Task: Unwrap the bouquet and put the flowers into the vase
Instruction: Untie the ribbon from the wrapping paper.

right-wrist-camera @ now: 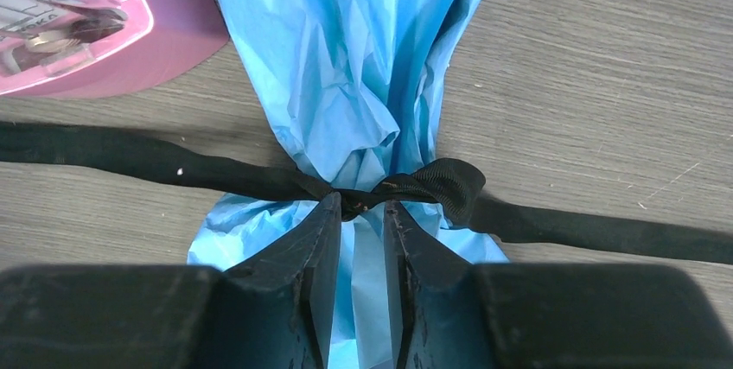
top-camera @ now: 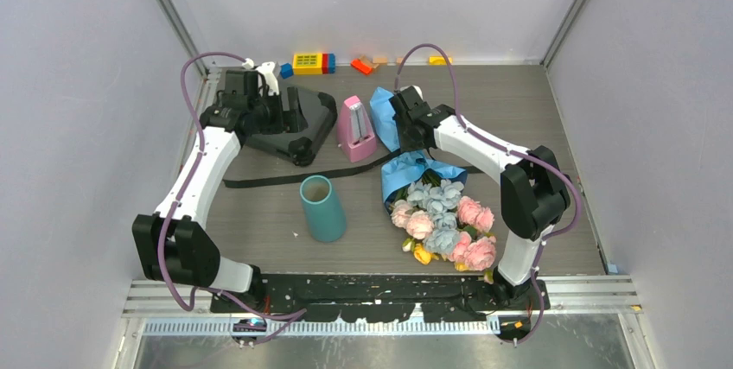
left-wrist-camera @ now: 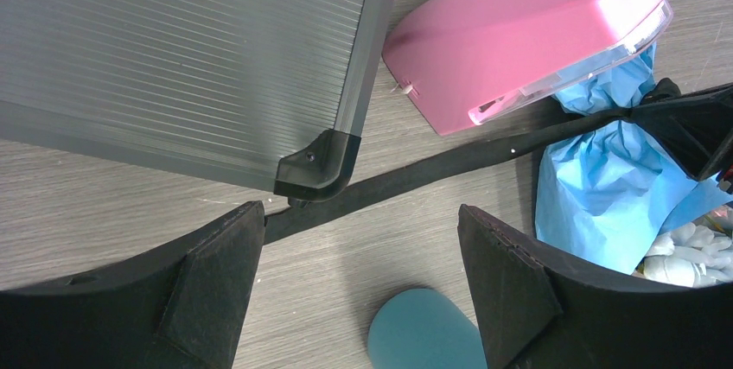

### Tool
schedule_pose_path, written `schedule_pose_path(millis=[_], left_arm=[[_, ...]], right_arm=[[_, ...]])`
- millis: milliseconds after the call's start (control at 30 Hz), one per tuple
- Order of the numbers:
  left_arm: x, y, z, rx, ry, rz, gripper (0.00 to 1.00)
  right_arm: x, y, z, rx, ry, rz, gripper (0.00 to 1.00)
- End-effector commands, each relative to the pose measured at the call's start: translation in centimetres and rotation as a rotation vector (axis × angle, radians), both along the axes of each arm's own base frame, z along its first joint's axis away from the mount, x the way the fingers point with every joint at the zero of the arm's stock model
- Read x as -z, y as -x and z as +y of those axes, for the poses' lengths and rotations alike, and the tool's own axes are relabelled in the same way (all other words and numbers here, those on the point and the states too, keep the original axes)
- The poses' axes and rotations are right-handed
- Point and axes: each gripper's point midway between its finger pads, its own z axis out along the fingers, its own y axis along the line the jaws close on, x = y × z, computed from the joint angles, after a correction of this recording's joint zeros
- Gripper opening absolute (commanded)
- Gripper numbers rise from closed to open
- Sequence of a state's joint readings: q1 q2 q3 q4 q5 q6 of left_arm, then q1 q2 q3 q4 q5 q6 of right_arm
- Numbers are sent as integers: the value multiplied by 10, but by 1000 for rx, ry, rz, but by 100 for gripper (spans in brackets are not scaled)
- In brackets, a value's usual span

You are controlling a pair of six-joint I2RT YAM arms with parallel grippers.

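The bouquet lies at the right of centre, its pink, pale blue and yellow flowers pointing toward the arms. Blue paper wrap still encloses the stems, tied by a black ribbon whose long tail trails left across the table. My right gripper sits over the wrap with its tips at the ribbon knot; its jaws stand a narrow gap apart, blue paper showing between them. The teal vase stands upright left of the flowers. Open wide and holding nothing, my left gripper hovers above the dark grey case.
A pink metronome stands just left of the wrap's far end. A dark grey case lies at the back left, below my left arm. Coloured toy bricks line the back wall.
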State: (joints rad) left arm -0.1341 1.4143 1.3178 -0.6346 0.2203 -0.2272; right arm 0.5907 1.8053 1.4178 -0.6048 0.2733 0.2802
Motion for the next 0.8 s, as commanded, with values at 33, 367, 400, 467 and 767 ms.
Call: schedule_pose_path(millis=[33, 367, 400, 467, 767], left_arm=[[-6, -1, -2, 10, 12, -14, 85], [-6, -1, -2, 13, 16, -11, 85], [-6, -1, -3, 13, 15, -10, 85], [-6, -1, -2, 12, 15, -11, 85], [-7, -1, -3, 14, 19, -11, 85]], right_arm=[[-12, -15, -1, 60, -32, -37, 30], [-7, -16, 0, 64, -50, -16, 11], [-7, -16, 1, 63, -52, -15, 9], [-8, -16, 2, 63, -58, -17, 2], [-30, -18, 13, 41, -123, -40, 0]])
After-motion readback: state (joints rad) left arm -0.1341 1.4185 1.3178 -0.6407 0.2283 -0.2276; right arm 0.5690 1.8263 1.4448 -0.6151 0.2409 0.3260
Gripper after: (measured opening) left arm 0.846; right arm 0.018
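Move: The crossing of the black ribbon's knot sits just ahead of my right fingertips, some 1 cm forward and about 1 cm lower, centred between them. The pink metronome stands about 11 cm to my right hand's left and 5 cm farther out; the flower heads lie some 18 cm back and 8 cm to its right. From my waiting left hand the knot is about 23 cm to the right, level with it and roughly 12 cm below. I sink my right hand about 1 cm onto the knot, easing slightly right and forward, while the fingers, a third open, shut fully and pinch the ribbon strand crossing the neck of the blue paper. With them shut, I begin lifting, only some 0.5 cm so far, drifting a little back to the left. ##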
